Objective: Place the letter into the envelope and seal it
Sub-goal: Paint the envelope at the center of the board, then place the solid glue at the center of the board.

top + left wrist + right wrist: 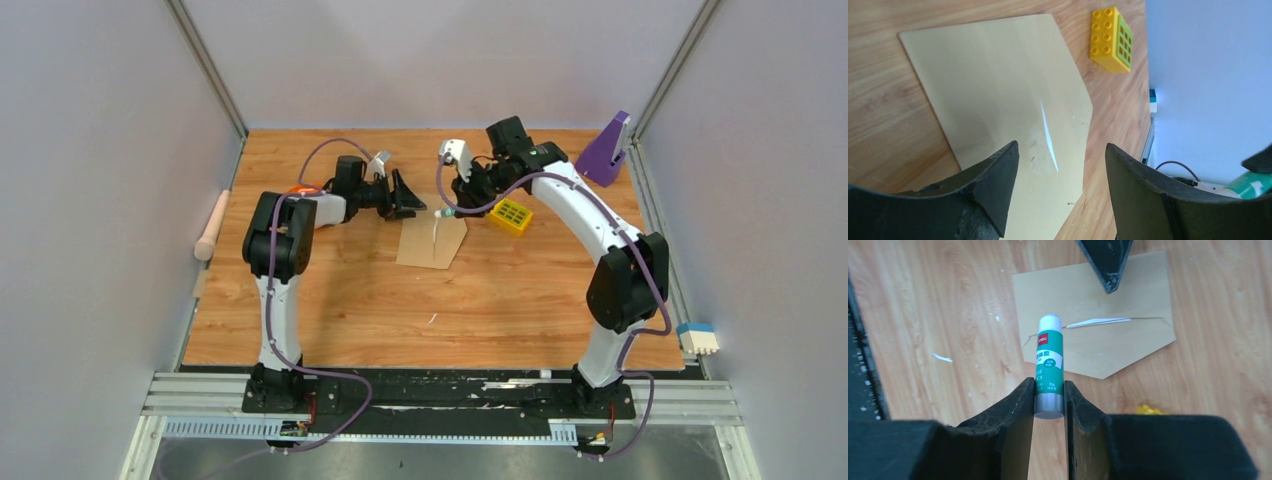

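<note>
The tan envelope [432,242] lies flat mid-table, its pointed flap spread out toward the right. Of the letter only a thin white sliver [1095,321] shows at the envelope's mouth [1049,135]; the rest is hidden inside. My left gripper [405,195] hovers at the envelope's far edge, jaws open with nothing between them [1062,145]. My right gripper [450,210] is shut on a green-and-white glue stick [1049,360], whose capped tip points down over the envelope [1098,347] near the flap's fold. One left finger [1108,265] pokes into the right wrist view.
A yellow toy brick [511,216] sits just right of the envelope [1111,39]. A purple stand [605,150] is at the back right corner. A pale wooden roller [212,228] lies at the table's left edge. A white-and-blue block [698,338] sits off the right edge.
</note>
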{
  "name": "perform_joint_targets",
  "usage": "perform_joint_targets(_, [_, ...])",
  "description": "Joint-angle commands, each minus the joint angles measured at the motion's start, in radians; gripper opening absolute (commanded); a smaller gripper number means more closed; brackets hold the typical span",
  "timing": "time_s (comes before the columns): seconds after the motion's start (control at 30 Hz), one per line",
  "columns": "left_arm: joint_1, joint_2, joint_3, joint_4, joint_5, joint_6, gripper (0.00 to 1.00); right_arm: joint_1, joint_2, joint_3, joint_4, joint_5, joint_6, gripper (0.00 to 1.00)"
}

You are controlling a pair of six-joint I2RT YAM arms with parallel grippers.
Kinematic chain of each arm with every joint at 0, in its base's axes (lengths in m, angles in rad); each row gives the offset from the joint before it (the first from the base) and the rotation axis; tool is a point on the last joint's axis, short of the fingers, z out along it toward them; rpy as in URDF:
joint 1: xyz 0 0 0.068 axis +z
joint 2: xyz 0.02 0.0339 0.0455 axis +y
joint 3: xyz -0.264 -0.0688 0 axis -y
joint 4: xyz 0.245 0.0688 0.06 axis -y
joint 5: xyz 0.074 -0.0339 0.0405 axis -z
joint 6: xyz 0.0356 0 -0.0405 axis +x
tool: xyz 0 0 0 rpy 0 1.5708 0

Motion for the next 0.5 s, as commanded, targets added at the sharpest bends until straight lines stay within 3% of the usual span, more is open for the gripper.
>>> perform_joint_targets(0.0, [-0.004, -0.102, -0.004, 0.08, 0.05, 0.005, 0.74, -0.056, -0.054, -0.08, -0.061, -0.258, 0.004, 0.0])
perform_joint_targets(0.1, [-0.004, -0.118, -0.016, 0.121, 0.085, -0.014, 0.81, -0.105, -0.075, -0.138, -0.065, -0.295, -0.008, 0.0])
perform_joint_targets(0.23, [-0.004, -0.125, -0.023, 0.248, 0.17, -0.091, 0.98, -0.162, -0.091, -0.18, -0.145, -0.421, -0.08, 0.0])
perform_joint_targets(0.37, [-0.006, -0.142, -0.037, 0.415, 0.225, -0.187, 1.0, -0.196, -0.049, -0.143, -0.351, -0.495, -0.255, 0.0])
perform_joint_targets(0.47, [-0.019, -0.141, -0.066, 0.542, 0.266, -0.251, 1.0, -0.233, -0.019, -0.161, -0.393, -0.529, -0.3, 0.0])
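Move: The right hand, with the glue stick in its fingers, has the envelope's middle about 9 cm to its left, 4 cm farther out and some 17 cm below. The yellow block stands about 7 cm to this hand's right and 6 cm ahead; the white scrap lies about 14 cm back and 8 cm left. From the empty left hand the envelope's middle is about 5 cm back, 4 cm right and 5 cm below. Keeping its grip on the glue stick, the right hand carries it clear of the envelope, back about 7 cm and right about 5 cm, sinking slightly while the fingers swing some 25 degrees to point leftward and a little back. The left hand rises about 8 cm away from the envelope, its fingers tipping up towards level and opening to full width. ##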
